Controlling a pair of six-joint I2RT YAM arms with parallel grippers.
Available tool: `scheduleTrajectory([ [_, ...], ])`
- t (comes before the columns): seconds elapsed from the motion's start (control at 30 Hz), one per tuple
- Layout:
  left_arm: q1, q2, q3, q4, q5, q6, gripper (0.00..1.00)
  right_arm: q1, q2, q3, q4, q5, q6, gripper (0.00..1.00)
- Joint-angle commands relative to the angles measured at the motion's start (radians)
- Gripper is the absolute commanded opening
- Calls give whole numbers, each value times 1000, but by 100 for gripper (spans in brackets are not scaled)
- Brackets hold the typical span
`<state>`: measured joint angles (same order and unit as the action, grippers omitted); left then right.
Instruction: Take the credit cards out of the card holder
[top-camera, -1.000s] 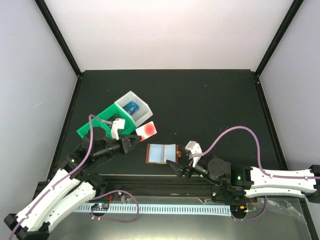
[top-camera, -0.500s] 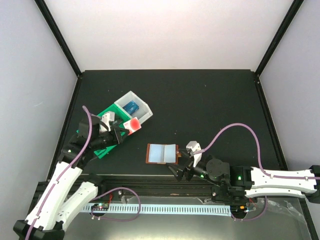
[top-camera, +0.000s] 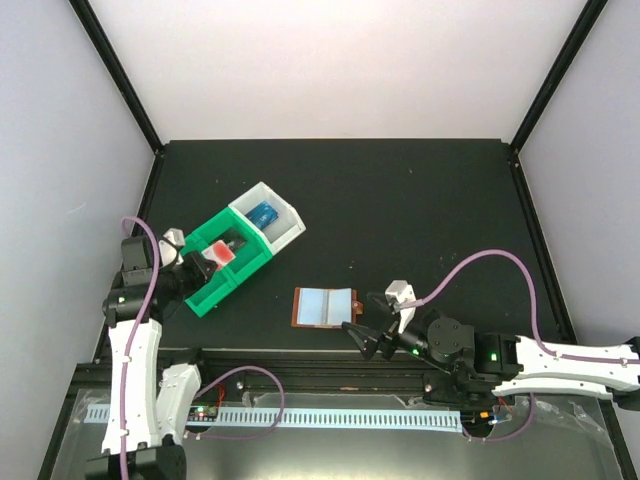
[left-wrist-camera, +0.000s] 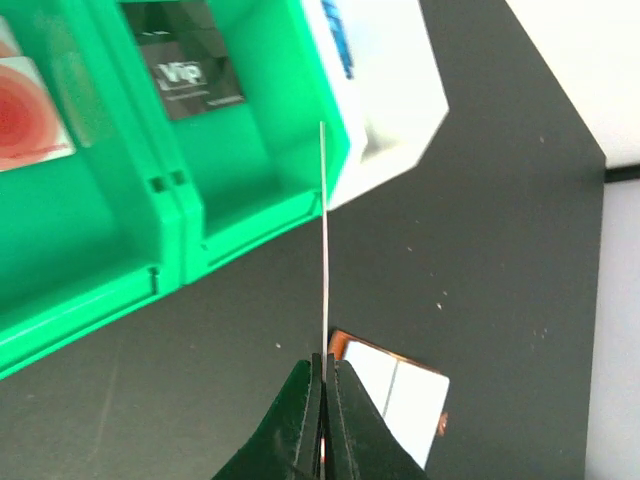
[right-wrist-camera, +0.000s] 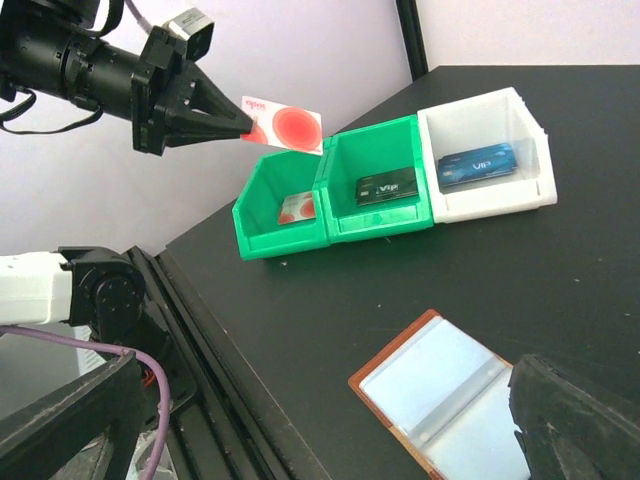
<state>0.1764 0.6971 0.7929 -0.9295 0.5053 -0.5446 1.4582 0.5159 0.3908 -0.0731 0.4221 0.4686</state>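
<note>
The brown card holder (top-camera: 325, 307) lies open and flat on the black table, its pale clear pockets (right-wrist-camera: 452, 388) facing up. My left gripper (top-camera: 207, 260) is shut on a red credit card (top-camera: 222, 252) and holds it in the air above the green bin (top-camera: 215, 262). In the left wrist view that card (left-wrist-camera: 322, 250) shows edge-on as a thin line rising from the closed fingertips (left-wrist-camera: 323, 367). My right gripper (top-camera: 365, 338) stands open and holds nothing, just near of the holder's right end. Both its fingers show clearly.
The green bin (right-wrist-camera: 330, 190) has two compartments, one with another red card (right-wrist-camera: 297, 206) and one with a dark card (right-wrist-camera: 387, 186). A white bin (right-wrist-camera: 490, 165) joined to it holds a blue card (right-wrist-camera: 478, 163). A black rail (top-camera: 300, 365) runs along the table's near edge.
My left arm has swung left and back, carrying the red card from beside the holder to above the green bin. My right gripper has opened wider and drawn back slightly.
</note>
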Motion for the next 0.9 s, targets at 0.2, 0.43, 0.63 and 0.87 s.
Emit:
scheduleTrajectory([
  [0.2,297,99,-3,-74,98,167,1,4,-85,-29,-44,68,-31,100],
  [0.43,365,225,13,-37,80,230,2,4,-100,-24,-57,77,-43,100],
  [0.63,370,296,-32,61,92,218,2,4,-104,-14,-72,96,-56,100],
  [0.87,370,428,-20,116,52,226,2,4,-101,-5,-61,121,-72,100],
])
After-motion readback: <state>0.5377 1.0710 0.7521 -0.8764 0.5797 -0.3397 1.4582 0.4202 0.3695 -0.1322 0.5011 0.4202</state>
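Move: The left hand holds a white-and-red card; the left green compartment it is being taken to has its middle about 8 cm to the left, 3 cm ahead and 16 cm below. The middle green compartment lies some 10 cm ahead and 1 cm right, the white bin about 17 cm ahead and 9 cm right, both equally low. The emptied card holder is roughly 22 cm right and 2 cm back, 19 cm below. From the right hand, the left green compartment is around 36 cm left and 12 cm ahead, 17 cm below. Leftward first, then increasingly down, the left hand carries the card to the left green compartment, about 8 cm each way with a small forward drift, turning some 10 degrees counter-clockwise and tipping its fingers further down. The fingers stay shut on the card. The right hand, wide open and empty, eases about 2 cm to the right, away from the card holder. ##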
